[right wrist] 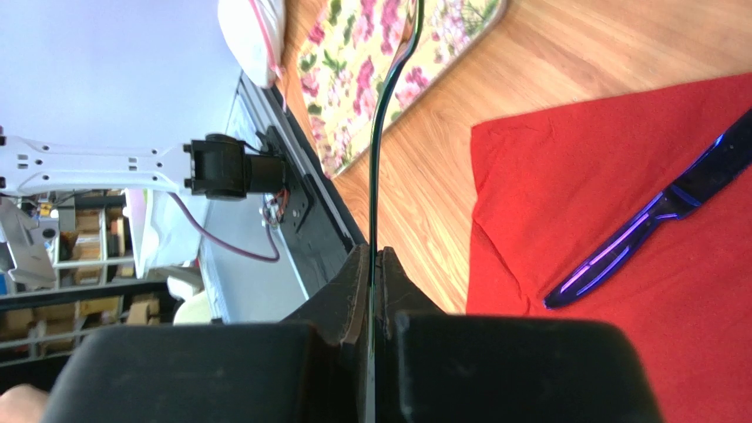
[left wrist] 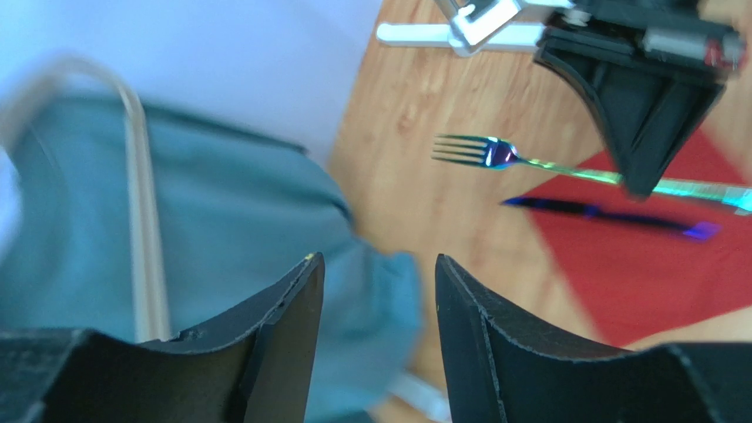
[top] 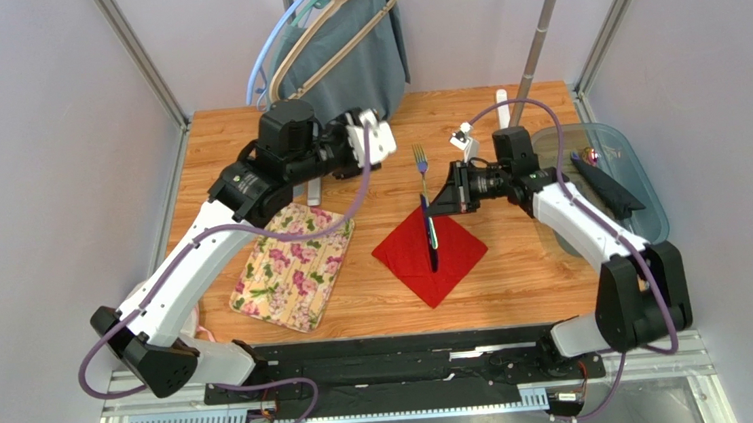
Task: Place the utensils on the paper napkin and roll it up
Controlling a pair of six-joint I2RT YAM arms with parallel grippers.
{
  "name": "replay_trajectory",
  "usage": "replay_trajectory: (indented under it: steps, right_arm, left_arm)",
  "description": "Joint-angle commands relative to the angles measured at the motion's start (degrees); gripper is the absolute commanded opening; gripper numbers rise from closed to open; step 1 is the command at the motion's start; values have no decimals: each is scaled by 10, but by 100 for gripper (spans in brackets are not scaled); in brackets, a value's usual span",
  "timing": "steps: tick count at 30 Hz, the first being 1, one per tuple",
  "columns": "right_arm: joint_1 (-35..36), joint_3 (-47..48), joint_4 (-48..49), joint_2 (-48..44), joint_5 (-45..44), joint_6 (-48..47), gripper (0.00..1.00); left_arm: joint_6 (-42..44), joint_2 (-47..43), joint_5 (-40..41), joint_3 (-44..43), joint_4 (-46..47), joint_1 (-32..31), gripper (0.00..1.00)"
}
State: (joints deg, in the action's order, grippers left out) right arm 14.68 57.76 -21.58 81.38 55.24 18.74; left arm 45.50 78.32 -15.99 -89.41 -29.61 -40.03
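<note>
The red paper napkin (top: 430, 256) lies as a diamond on the wooden table, with a dark blue knife (top: 431, 242) resting along its middle. An iridescent fork (top: 420, 165) points its tines toward the back, just beyond the napkin's far corner. My right gripper (top: 431, 205) is shut on its handle. In the right wrist view the fork (right wrist: 379, 132) shows edge-on, pinched between the fingers (right wrist: 353, 282), with the knife (right wrist: 653, 220) and napkin (right wrist: 574, 167) to the right. My left gripper (left wrist: 379, 264) is open and holds nothing. It is back-left of the fork (left wrist: 494, 154), near the garment.
A cream floral mat (top: 293, 265) lies left of the napkin. A grey-green garment (top: 367, 59) on a beige hanger (top: 334, 31) hangs at the back. A clear bin (top: 647, 218) with a dark item stands at the right edge. A white pole (top: 539, 34) leans at the back right.
</note>
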Motion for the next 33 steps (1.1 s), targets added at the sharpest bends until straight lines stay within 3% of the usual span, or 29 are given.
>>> replay_trajectory:
  steps: [1,6,15,25,33]
  right_arm:
    - [4,-49,185,-54,-17,117,0]
    - [4,-110,284,-100,-12,180,0]
    - [21,-135,332,-100,-6,226,0]
    - [37,-135,342,-83,2,240,0]
    - [38,-150,342,-83,0,242,0]
  left_arm:
    - [-499,-20,98,4,-43,4,60]
    - [-727,-59,86,79,59,4,59]
    - [-881,29,46,95,91,2,49]
    - [-886,120,25,39,105,-16,38]
    - [-887,122,32,62,119,-22,36]
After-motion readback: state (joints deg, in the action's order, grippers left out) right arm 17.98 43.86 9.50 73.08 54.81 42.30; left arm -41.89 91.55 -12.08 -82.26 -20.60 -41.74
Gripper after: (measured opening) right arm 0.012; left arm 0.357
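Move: The fork, held in my right fingers with its tines forward, has its middle some 12 cm right of my left hand, 5 cm back and 17 cm below. Its middle is about 2 cm ahead of my right hand point. The knife lies under my right hand, about 13 cm down, 1 cm back and 1 cm left. The red napkin's centre is 5 cm farther back than the knife, level with it sideways. I roll my left wrist about 90 degrees counter-clockwise, looking along the fingers, easing back a little at first, then bring it down some 12 cm and right about 7 cm to the fork's neck, part-closing the fingers. My shut right hand keeps its pinch on the fork, lifting it about 3 cm and bringing it slightly left, fingers tipping up. A left-hand touch can't be made out. ##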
